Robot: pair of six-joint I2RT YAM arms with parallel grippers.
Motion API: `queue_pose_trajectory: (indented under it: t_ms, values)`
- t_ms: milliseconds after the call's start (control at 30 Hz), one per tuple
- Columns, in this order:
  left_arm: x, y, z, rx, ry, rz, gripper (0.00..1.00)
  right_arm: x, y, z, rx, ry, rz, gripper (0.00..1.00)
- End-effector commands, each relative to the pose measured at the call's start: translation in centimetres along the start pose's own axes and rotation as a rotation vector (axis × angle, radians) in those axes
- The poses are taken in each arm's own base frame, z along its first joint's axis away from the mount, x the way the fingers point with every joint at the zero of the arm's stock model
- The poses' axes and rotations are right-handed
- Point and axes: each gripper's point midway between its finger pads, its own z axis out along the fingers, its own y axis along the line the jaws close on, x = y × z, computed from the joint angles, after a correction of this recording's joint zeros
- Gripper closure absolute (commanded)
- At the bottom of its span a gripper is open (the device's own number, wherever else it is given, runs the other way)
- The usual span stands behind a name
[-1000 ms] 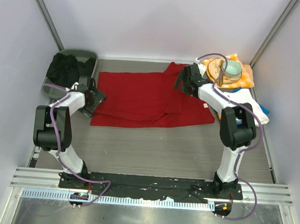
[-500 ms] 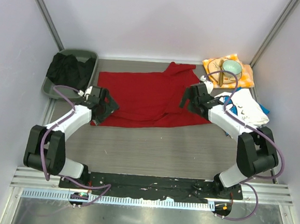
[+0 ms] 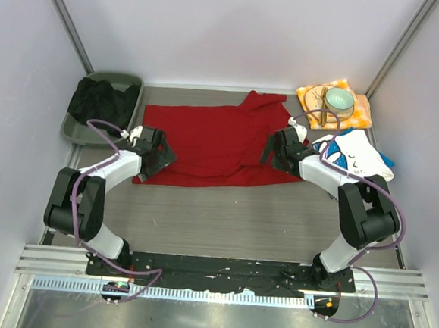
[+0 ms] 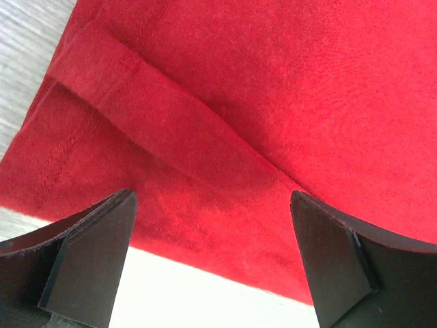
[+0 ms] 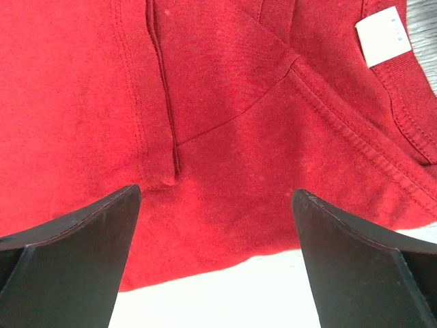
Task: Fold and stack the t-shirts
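Note:
The red t-shirt (image 3: 213,144) lies partly folded across the middle of the table, a fold ridge running over it (image 4: 205,116). My left gripper (image 3: 159,153) hovers open at the shirt's left edge, nothing between its fingers (image 4: 89,260). Over the shirt's right edge my right gripper (image 3: 270,149) stands open too, its fingers (image 5: 355,266) empty above red cloth (image 5: 225,137) and a white label (image 5: 382,39). The white printed t-shirt (image 3: 353,155), with blue cloth showing, lies at the right beside the right arm.
A dark bin (image 3: 102,105) holding black cloth sits at the back left. An orange-yellow cloth (image 3: 360,114) with a bowl (image 3: 338,101) and plate lies at the back right. Walls close in on both sides.
The right arm drew back from the far side and the left arm moved inward across the shirt's left edge over the last second. The right arm uncovered more of the white shirt. Both grippers stayed open.

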Motion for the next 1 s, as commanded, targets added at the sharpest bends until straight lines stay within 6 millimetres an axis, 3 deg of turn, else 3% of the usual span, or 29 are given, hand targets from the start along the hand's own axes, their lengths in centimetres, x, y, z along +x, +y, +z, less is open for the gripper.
queue_pose_trajectory:
  t_ms: [0,200,400,733,967]
  values:
    - [-2.8,-2.3,0.6,0.042,-0.093,0.031,0.00,-1.7,1.1,0.8,-0.024,-0.051,0.001,0.01]
    - [-2.0,-2.5,2.0,0.042,-0.066,0.055,0.00,-0.4,0.4,2.0,0.005,-0.028,0.002,0.01]
    - [-0.3,-0.6,2.0,0.023,-0.038,0.053,0.00,3.1,-1.9,1.9,0.056,0.028,0.014,0.01]
    - [2.4,3.6,-0.8,0.007,-0.018,0.051,0.00,6.8,-5.4,-1.2,0.115,0.072,0.064,0.01]
    - [4.3,5.0,-3.0,0.035,0.002,0.027,0.00,8.5,-5.7,-5.5,0.132,0.056,0.097,0.02]
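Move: The near edge of the folded red t-shirt runs some 4 cm behind each hand point, about 3 cm below the left hand and 5 cm below the right. The shirt's middle lies about 17 cm right and 7 ahead of the left hand, with the grey tub 18 cm left and 17 ahead. From the right hand, the white t-shirt is about 21 cm right and 4 ahead, the bowl pile 15 right and 21 ahead. With both grippers kept wide open, the right hand goes straight down about 3.5 cm onto the near part of the red t-shirt, while the left eases some 2 cm forward and 1 cm down onto its own end of the cloth. From there both draw back level towards the base, fingertips on the shirt and dragging it along, the right by roughly 8 cm while veering to its right, the left by 6 or 7 cm. ##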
